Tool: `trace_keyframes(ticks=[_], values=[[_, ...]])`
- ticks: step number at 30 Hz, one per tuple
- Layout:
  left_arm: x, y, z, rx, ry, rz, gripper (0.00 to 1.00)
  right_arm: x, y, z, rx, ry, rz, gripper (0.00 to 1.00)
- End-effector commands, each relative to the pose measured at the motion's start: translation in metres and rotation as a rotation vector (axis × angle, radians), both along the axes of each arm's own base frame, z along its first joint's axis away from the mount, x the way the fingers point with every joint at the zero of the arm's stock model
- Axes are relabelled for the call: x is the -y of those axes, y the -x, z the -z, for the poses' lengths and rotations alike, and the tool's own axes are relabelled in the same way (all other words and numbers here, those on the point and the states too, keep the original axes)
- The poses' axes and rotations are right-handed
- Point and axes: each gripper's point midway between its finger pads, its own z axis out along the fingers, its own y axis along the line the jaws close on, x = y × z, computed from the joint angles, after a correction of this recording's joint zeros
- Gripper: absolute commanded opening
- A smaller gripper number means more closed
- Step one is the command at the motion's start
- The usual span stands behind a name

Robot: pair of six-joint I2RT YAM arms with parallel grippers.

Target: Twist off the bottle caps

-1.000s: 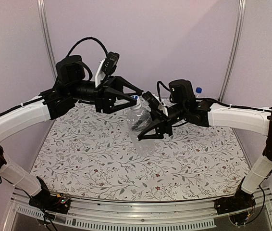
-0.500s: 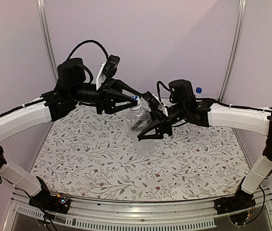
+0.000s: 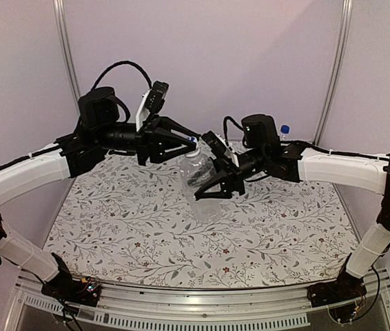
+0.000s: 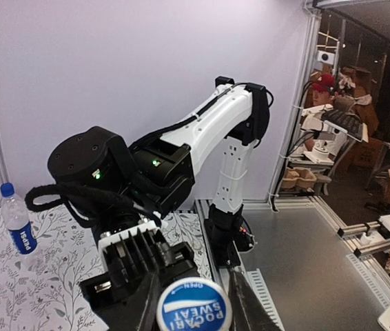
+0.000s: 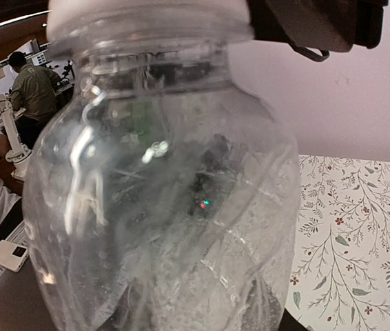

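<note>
The plain clear bottle [image 3: 200, 181] hangs tilted above the mat, with my right gripper [image 3: 209, 186] shut around its middle. Its blue bottle cap [image 3: 193, 141] sits between the fingertips of my left gripper [image 3: 189, 140], which is shut on it. The left wrist view shows the cap [image 4: 193, 310] end-on, a finger [image 4: 244, 307] pressed against each side. That bottle [image 5: 160, 200] fills the right wrist view and hides my right fingers. The labelled bottle [image 3: 284, 133] stands upright at the back right, its blue cap [image 4: 6, 187] on.
A floral mat [image 3: 147, 227] covers the table under both arms. Metal frame posts [image 3: 63, 48] rise at the back corners. The labelled bottle [image 4: 17, 222] stands close behind the right arm's forearm [image 3: 333, 169].
The left gripper's jaws have closed in onto the bottle cap. The left arm has shifted slightly. The right gripper keeps holding the bottle, almost in the same place.
</note>
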Motion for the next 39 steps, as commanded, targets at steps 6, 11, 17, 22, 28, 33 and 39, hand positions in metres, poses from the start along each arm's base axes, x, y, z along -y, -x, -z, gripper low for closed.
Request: trace_keyframes(ticks=[6,11,17,22,28,33,39], values=[[-0.029,-0.041,-0.032,-0.135,0.100,-0.426,0.11,-0.013,-0.045,0.003,0.057,0.063,0.270,0.42],[-0.040,-0.071,-0.033,-0.207,0.091,-0.729,0.09,-0.015,-0.063,0.007,0.064,0.089,0.367,0.41],[-0.046,-0.075,-0.037,-0.204,0.098,-0.807,0.11,-0.013,-0.060,0.010,0.061,0.093,0.354,0.41],[-0.073,-0.087,-0.027,-0.170,0.098,-0.937,0.17,-0.007,-0.057,0.011,0.067,0.093,0.359,0.41],[-0.104,-0.111,0.037,-0.249,0.051,-1.073,0.19,0.010,-0.060,-0.001,0.076,0.049,0.394,0.42],[-0.127,-0.122,0.102,-0.260,-0.009,-1.197,0.22,0.025,-0.065,-0.012,0.081,0.026,0.437,0.42],[-0.125,-0.126,0.164,-0.244,-0.117,-1.209,0.25,0.039,-0.071,-0.021,0.095,0.005,0.492,0.43]])
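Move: The left hand already has the bottle's cap between its fingertips, still on the neck; the middle of the clear bottle is about 10 cm below that hand and 2 cm to its right. The right hand already grips the bottle around its middle, with the cap about 11 cm above that hand and 2 cm to its left. The Pepsi bottle stands on the table roughly 30 cm ahead, 32 cm to the right and 29 cm below the left hand. Keeping its pinch on the cap, the left hand twists counter-clockwise while the right, still gripping the bottle, turns clockwise some 25 degrees, both going forward. The left rises slightly and parts from the neck, swings left, then drops fast, ending some 15 cm lower, still turning. The right carries the bottle about 6 cm forward, finally easing right. ##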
